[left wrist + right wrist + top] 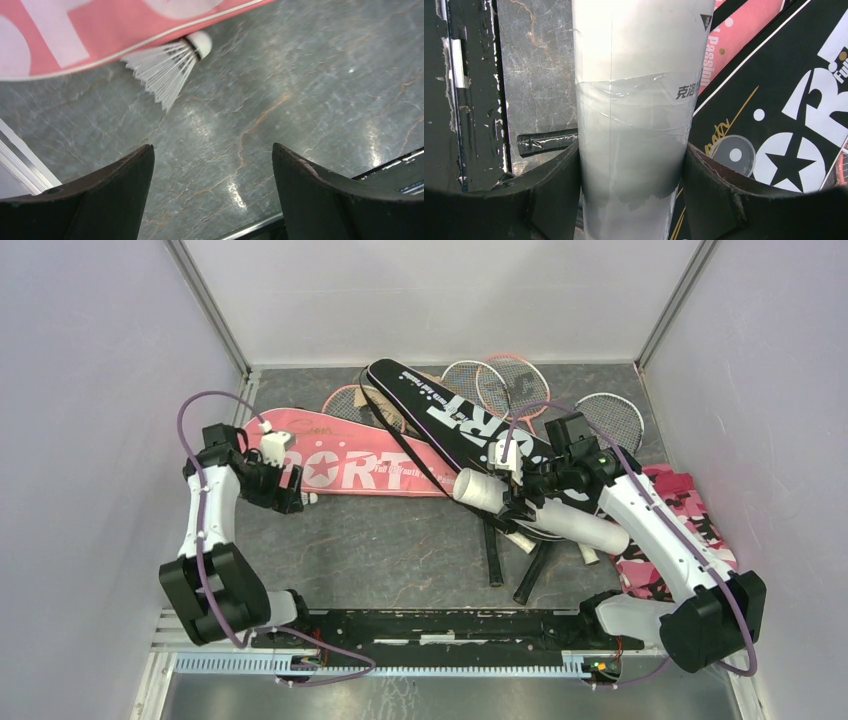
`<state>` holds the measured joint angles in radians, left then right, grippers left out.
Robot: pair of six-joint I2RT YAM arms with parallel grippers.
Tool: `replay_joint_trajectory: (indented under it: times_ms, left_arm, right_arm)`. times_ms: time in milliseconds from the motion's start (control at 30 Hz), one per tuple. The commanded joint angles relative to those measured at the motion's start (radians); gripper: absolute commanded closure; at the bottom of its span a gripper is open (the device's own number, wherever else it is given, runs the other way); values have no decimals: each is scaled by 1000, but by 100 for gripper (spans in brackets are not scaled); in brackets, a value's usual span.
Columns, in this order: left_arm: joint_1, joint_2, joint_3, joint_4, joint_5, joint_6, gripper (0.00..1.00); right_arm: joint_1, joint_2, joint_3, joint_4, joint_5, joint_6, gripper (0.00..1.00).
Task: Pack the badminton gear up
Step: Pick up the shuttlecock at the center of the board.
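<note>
A white feathered shuttlecock [167, 65] lies on the grey table against the edge of the pink "SPORT" cover [75, 30]. My left gripper [212, 150] hovers open just short of the shuttlecock, with only bare table between its fingers [125, 180]. From above, the left gripper [288, 496] sits at the pink cover's [380, 468] left end, beside the shuttlecock [308, 499]. My right gripper [631, 155] is shut on the long white tube [639, 90], both pads pressed to its sides. That tube [560, 520] lies slanted over the black cover [450, 410], held by the right gripper [522, 502].
Several thin-framed rackets [505, 380] are fanned behind the covers, and their dark handles [492, 555] stick out toward the near edge. A pink camouflage cloth [685, 530] lies bunched at the right wall. White walls enclose three sides. A black rail [440, 625] runs along the front.
</note>
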<state>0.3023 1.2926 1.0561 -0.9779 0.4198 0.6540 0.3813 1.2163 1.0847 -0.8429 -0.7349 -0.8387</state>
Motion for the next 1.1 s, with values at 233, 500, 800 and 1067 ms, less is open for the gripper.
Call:
replay_joint_trajectory:
  times_ms: [233,500,800,1067]
  left_arm:
    - [171,243,-27,243,99,-7,17]
    - [198,398,32,240,238,-19,38]
    - [198,441,30,236,343,0,64]
    - [198,384,67,74,415,130,87]
  right_arm:
    - [-4,-23,-21,34,-50,-46,94]
    - [-3,-8,-12,24,-50,-48,94]
    - [-3,5,-1,21,-48,-40,94]
    - [-2,6,31,1,-31,-30,95]
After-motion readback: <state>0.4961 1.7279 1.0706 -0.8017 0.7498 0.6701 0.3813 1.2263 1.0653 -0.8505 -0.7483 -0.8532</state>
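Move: Ahead of the left hand by about 6 cm, 1 cm to its left and some 9 cm below lies the shuttlecock, cork pointing right. The pink bag's near edge runs along its far side; the bag's middle is roughly 18 cm ahead of the hand and 11 cm right. The orange racket lies about 31 cm ahead, 17 cm right. From the right hand, still holding the white tube, that shuttlecock is around 55 cm left, 8 cm farther out and 15 cm below. Sinking about 8 cm towards the shuttlecock, the left hand first swings some 4 cm left, then eases about 4 cm forward and drifts back right by 3 cm. Its left side dips by some 20 degrees as the wide-open fingers close nearly shut, nipping the near side of the skirt at the end, with a rise of 1 cm. The right hand keeps its grip on the tube. ##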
